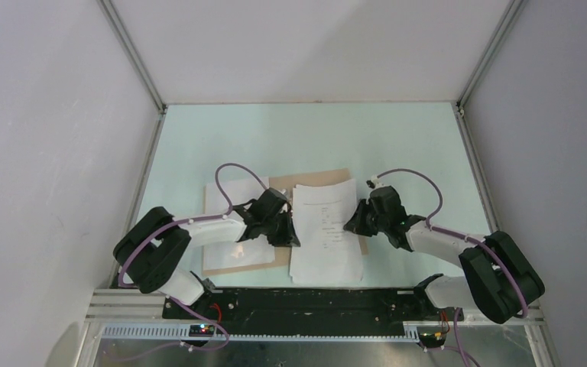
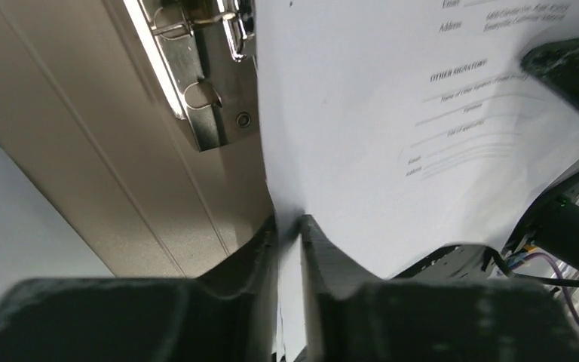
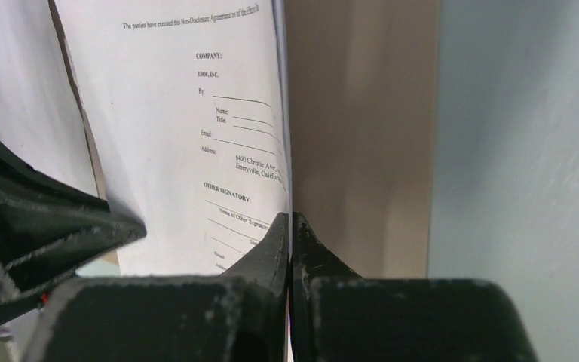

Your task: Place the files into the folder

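The tan folder [image 1: 317, 177] lies open on the table, its metal spine clip [image 2: 211, 68] beside the files' left edge. The files [image 1: 325, 229], white printed sheets, rest on the folder's right half and overhang its near edge. My left gripper [image 1: 289, 229] is at the files' left edge. In the left wrist view its fingers [image 2: 288, 220] stand a narrow gap apart, with the sheet [image 2: 362, 113] passing between them. My right gripper [image 1: 349, 224] is at the files' right edge. Its jaws [image 3: 292, 215] are shut on that paper edge [image 3: 181, 136], over the folder board [image 3: 354, 113].
A white sheet or sleeve [image 1: 225, 202] covers the folder's left half. The pale green table [image 1: 306, 138] is boxed in by white walls on three sides. The black base rail [image 1: 306, 302] runs along the near edge.
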Controlling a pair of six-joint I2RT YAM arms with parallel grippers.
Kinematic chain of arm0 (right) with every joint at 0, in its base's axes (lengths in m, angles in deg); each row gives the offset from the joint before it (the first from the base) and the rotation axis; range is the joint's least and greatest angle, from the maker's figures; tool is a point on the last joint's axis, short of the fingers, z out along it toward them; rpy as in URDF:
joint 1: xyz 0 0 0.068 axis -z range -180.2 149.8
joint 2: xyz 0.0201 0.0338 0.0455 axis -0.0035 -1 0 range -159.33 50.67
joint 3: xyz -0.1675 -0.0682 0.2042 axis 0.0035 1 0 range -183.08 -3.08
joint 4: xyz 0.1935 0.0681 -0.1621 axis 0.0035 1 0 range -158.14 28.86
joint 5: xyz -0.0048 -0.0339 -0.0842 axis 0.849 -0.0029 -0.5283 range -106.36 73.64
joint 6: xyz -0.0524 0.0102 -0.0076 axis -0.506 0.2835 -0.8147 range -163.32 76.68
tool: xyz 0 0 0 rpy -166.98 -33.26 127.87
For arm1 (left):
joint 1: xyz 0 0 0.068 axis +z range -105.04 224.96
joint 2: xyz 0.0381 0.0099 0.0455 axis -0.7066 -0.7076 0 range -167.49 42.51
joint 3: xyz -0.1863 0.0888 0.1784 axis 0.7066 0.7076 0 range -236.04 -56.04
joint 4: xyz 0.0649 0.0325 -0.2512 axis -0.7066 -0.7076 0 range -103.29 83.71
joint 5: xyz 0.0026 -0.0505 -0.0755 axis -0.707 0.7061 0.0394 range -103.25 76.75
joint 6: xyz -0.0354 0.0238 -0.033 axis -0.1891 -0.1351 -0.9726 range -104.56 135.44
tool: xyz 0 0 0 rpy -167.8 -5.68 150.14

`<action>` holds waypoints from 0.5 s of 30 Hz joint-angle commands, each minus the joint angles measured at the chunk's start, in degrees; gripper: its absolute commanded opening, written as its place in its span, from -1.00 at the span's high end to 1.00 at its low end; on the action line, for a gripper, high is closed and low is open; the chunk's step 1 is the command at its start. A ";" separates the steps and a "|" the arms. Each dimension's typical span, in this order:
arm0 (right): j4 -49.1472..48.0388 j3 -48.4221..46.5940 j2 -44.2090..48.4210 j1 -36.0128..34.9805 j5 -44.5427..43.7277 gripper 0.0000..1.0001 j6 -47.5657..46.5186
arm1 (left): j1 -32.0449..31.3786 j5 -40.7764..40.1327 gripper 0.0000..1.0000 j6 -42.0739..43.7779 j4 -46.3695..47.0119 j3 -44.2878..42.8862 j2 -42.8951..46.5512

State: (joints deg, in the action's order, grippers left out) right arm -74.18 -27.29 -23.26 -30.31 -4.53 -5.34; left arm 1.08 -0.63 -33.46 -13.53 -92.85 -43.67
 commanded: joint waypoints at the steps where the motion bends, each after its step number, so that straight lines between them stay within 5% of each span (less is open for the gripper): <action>1: 2.17 -6.43 -1.21 0.77 -6.16 1.00 -6.77 | -0.16 -2.81 0.30 2.89 -5.83 -3.12 0.50; 7: 4.98 -12.35 -6.23 0.38 -10.39 1.00 -12.39 | 0.00 -6.54 0.09 4.94 -12.92 -5.58 4.12; 15: 4.67 -16.50 -10.53 -0.66 -10.06 1.00 -16.20 | 6.34 -15.92 0.18 5.90 -21.92 -9.63 9.11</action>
State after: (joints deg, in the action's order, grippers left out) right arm -69.42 -41.08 -32.35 -30.42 -13.23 -17.65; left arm 3.49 -9.59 -28.98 -30.19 -99.54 -37.46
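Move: The right hand holds the printed sheets by their right edge. The right half of the folder, where they belong, is centred about 4 cm ahead, 6 cm to its left and 3 cm below, with the clip roughly 5 cm ahead and 18 cm left. From the left hand, at the sheets' left edge, the clip is about 9 cm ahead and 3 cm left, the sheets' middle some 3 cm ahead and 8 cm right. The printed sheets, still pinched at their right edge, are drawn about 6 cm forward along the folder's right half by the right hand, which rises a couple of centimetres and tilts some 15 degrees, slowing at the end. The left fingers open about halfway, letting go of the left edge, and the hand then pulls away left and up, about 5 cm in all. ##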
